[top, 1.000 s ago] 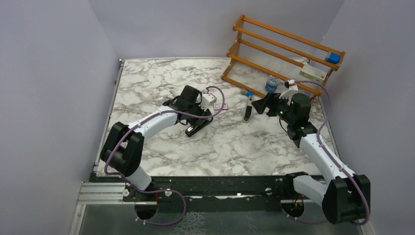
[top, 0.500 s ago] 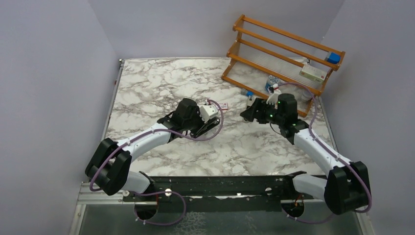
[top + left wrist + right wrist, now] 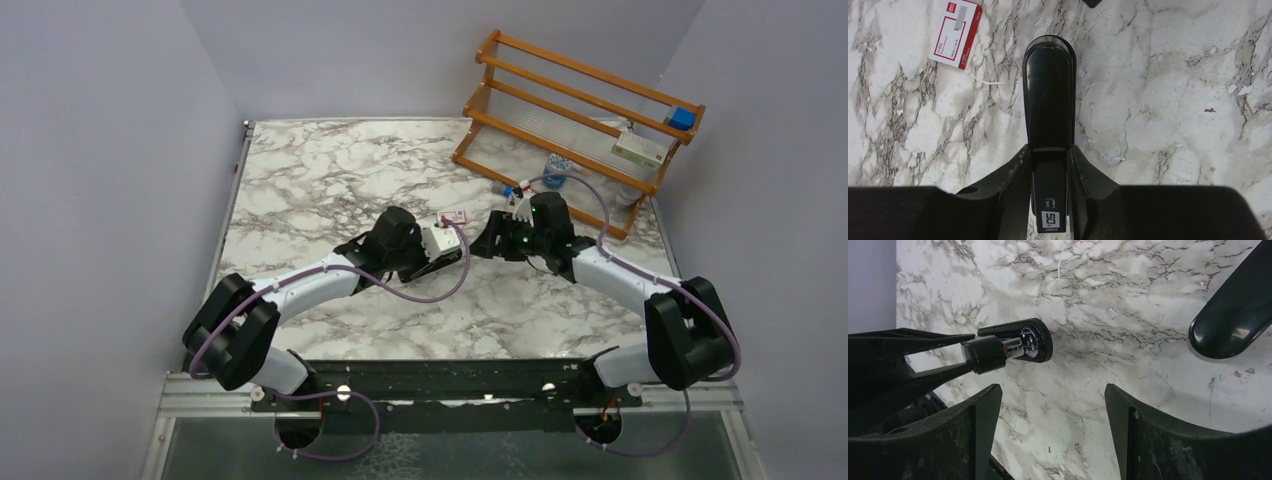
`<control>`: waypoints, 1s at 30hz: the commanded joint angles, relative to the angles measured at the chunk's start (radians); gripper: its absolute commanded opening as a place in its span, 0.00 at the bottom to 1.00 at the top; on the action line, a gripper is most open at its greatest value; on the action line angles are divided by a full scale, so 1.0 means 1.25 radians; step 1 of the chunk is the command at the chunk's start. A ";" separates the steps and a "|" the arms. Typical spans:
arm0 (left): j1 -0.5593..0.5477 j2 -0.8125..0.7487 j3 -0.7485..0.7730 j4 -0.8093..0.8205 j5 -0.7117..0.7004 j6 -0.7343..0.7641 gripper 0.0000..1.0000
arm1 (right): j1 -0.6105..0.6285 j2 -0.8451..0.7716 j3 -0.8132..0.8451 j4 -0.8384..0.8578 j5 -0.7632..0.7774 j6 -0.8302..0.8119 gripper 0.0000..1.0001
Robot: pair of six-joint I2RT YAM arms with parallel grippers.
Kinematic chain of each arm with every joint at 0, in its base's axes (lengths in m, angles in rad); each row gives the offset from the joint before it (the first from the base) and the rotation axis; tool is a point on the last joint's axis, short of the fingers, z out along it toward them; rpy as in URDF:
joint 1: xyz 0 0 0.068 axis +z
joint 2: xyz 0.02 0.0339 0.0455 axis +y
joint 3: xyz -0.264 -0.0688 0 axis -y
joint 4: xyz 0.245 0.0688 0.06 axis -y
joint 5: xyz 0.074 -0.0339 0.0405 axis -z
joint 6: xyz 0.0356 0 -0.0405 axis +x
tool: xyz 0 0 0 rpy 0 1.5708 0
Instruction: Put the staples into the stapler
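Note:
The black stapler [image 3: 1048, 95] lies lengthwise in my left gripper [image 3: 1049, 150], which is shut on its rear half; its rounded nose points away from the wrist. From above, the stapler [image 3: 455, 257] and left gripper [image 3: 440, 265] sit at mid-table. The staples box [image 3: 955, 32], pink-red with a white label, lies flat on the marble just beyond and left of the nose [image 3: 455, 216]. My right gripper [image 3: 485, 245] faces the stapler's nose. Its jaws [image 3: 1048, 397] stand open over bare marble, with the stapler's front end [image 3: 1023, 342] just ahead on the left.
A glossy black rounded thing [image 3: 1233, 315] lies ahead-right of the right jaws; I cannot tell what it is. A wooden rack [image 3: 580, 100] at back right holds a blue item [image 3: 682, 118] and a white box [image 3: 640, 150]. A bottle [image 3: 555, 168] stands beside it.
The left arm has carried the stapler rightward toward the table's middle. The right gripper has swung left from the rack to face the stapler's nose, its jaws open throughout.

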 commanded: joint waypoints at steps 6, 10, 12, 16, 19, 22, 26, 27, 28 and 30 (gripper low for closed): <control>-0.018 0.011 0.021 0.066 0.056 0.042 0.00 | 0.022 0.110 0.050 0.039 0.012 -0.015 0.79; -0.019 0.014 0.020 0.061 0.061 0.051 0.00 | 0.025 0.146 0.061 0.049 0.007 -0.015 0.79; -0.020 0.014 0.020 0.060 0.064 0.055 0.00 | 0.027 0.161 0.066 0.050 0.004 -0.019 0.79; -0.022 0.014 0.020 0.057 0.074 0.059 0.00 | 0.029 0.191 0.075 0.044 0.011 -0.030 0.79; -0.022 0.011 0.021 0.057 0.073 0.058 0.00 | 0.034 0.215 0.088 0.025 0.027 -0.050 0.76; -0.022 0.004 0.016 0.068 0.068 0.050 0.00 | 0.043 0.237 0.099 -0.005 0.063 -0.070 0.75; -0.022 -0.016 -0.002 0.099 0.085 0.034 0.00 | 0.055 0.252 0.099 -0.017 0.123 -0.080 0.75; -0.021 -0.019 -0.004 0.105 0.091 0.028 0.00 | 0.057 0.256 0.100 -0.019 0.134 -0.084 0.75; -0.022 -0.023 -0.008 0.114 0.096 0.023 0.00 | 0.060 0.260 0.099 -0.022 0.142 -0.088 0.75; -0.022 -0.033 -0.023 0.139 0.105 0.010 0.00 | 0.061 0.269 0.097 -0.021 0.145 -0.090 0.75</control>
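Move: The left hand already pinches the stapler, and its head end sticks out about 3 cm ahead, 6 cm to the right and 2 cm below that hand. From the right hand, open and empty, that head end lies about 4 cm to the left, 1 cm back and 7 cm below. On the table some 9 cm below the right hand, the staple box is about 6 cm ahead and 6 cm left, the second stapler about 4 cm ahead and 5 cm right. The right hand sinks about 6 cm beside the stapler's head end, edging some 2 cm left and 2 cm forward and tilting by around 10 degrees, its fingers still wide, until the finger on the stapler's side sits close by the head and base tip; whether it touches can't be seen. The left hand keeps its pinch on the stapler's body and draws it slightly right and back while turning it about 5 degrees clockwise. ##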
